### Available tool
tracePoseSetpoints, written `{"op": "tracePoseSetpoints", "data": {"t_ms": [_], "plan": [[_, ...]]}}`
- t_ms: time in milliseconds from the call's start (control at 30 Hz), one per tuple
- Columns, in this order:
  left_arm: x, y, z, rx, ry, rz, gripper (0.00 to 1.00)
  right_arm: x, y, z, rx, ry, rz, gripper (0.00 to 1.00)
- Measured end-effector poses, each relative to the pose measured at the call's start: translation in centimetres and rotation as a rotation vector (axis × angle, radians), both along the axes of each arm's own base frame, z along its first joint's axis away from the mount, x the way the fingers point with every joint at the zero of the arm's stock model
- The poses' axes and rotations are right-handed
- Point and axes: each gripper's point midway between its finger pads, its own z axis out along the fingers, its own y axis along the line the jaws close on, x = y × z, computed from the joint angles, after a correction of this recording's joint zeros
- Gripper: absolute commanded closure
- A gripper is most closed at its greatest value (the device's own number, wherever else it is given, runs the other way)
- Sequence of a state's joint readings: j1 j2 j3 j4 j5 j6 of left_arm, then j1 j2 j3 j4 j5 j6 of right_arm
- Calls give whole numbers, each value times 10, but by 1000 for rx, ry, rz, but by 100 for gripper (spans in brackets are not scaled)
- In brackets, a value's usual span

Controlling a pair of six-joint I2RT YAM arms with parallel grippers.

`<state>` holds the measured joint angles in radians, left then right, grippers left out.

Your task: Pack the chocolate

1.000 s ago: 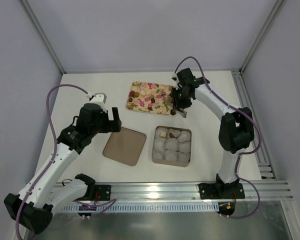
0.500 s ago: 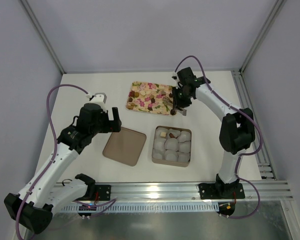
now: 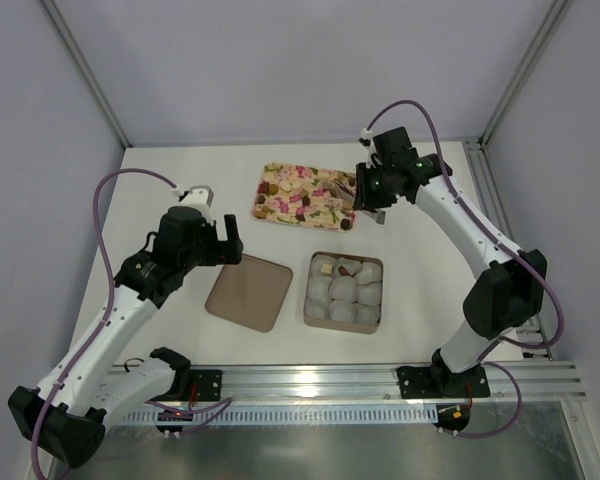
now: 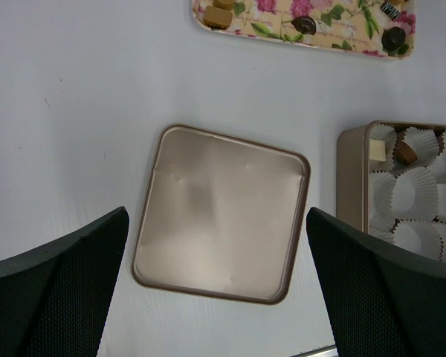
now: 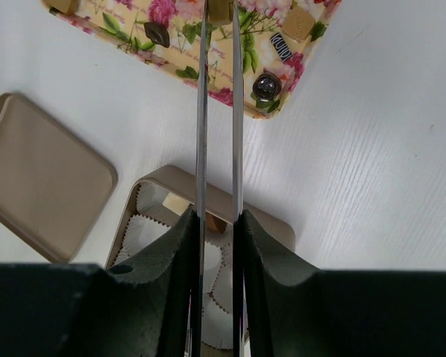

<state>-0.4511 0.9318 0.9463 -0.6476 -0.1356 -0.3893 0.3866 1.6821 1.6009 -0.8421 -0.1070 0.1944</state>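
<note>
Chocolate pieces, dark brown and golden-tan, lie scattered on the floral tray (image 3: 280, 208) (image 5: 126, 22). One dark round piece (image 5: 266, 87) sits at the tray's near right corner. My right gripper (image 3: 346, 190) (image 5: 220, 7) hangs above the tray's right end, holding long metal tweezers, with a golden-tan chocolate (image 5: 220, 10) in view at the tips. The tan box (image 3: 309, 290) (image 4: 349, 178) holds white paper cups, with a cream piece (image 4: 377, 151) and a brown piece (image 4: 405, 152) in its far row. My left gripper (image 3: 226, 245) (image 4: 219, 297) is wide open and empty, above the box lid (image 4: 219, 212).
The tan lid (image 3: 248, 292) lies flat, left of the box. Metal frame posts and pale walls enclose the white table. A rail (image 3: 380, 380) with both arm bases runs along the near edge.
My right gripper has narrowed on the metal tweezers and risen off the tray, with the arm swinging up and right. The left arm has not moved.
</note>
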Motion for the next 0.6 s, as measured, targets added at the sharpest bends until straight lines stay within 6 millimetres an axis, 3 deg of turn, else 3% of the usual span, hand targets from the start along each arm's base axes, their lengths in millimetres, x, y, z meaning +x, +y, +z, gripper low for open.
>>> {"op": "tracePoseSetpoints", "data": {"t_ms": [133, 367, 600], "plan": [[0, -1, 0, -3, 1, -5, 0, -27, -10, 14, 17, -17, -12, 73], [-2, -5, 0, -16, 8, -22, 0, -95, -37, 31, 54, -51, -39, 73], [-2, -9, 1, -28, 14, -37, 0, -152, -58, 26, 75, -43, -64, 73]]}}
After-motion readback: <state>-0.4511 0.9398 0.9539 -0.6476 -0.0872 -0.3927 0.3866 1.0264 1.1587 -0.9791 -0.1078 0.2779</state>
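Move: The right hand keeps a brown chocolate in its tweezer tips, above the flowered tray. The box's middle lies about 18 cm back from this hand, level sideways and 18 cm lower; the tray's middle is 7 cm ahead and 10 cm left. The brown lid lies 17 cm left of the box, level with it. From the left hand, the box is roughly 8 cm back, 18 cm right and 19 cm below. Right hand carries the tweezered chocolate back some 15 cm and 6 cm right, from tray towards box, fingers held. ##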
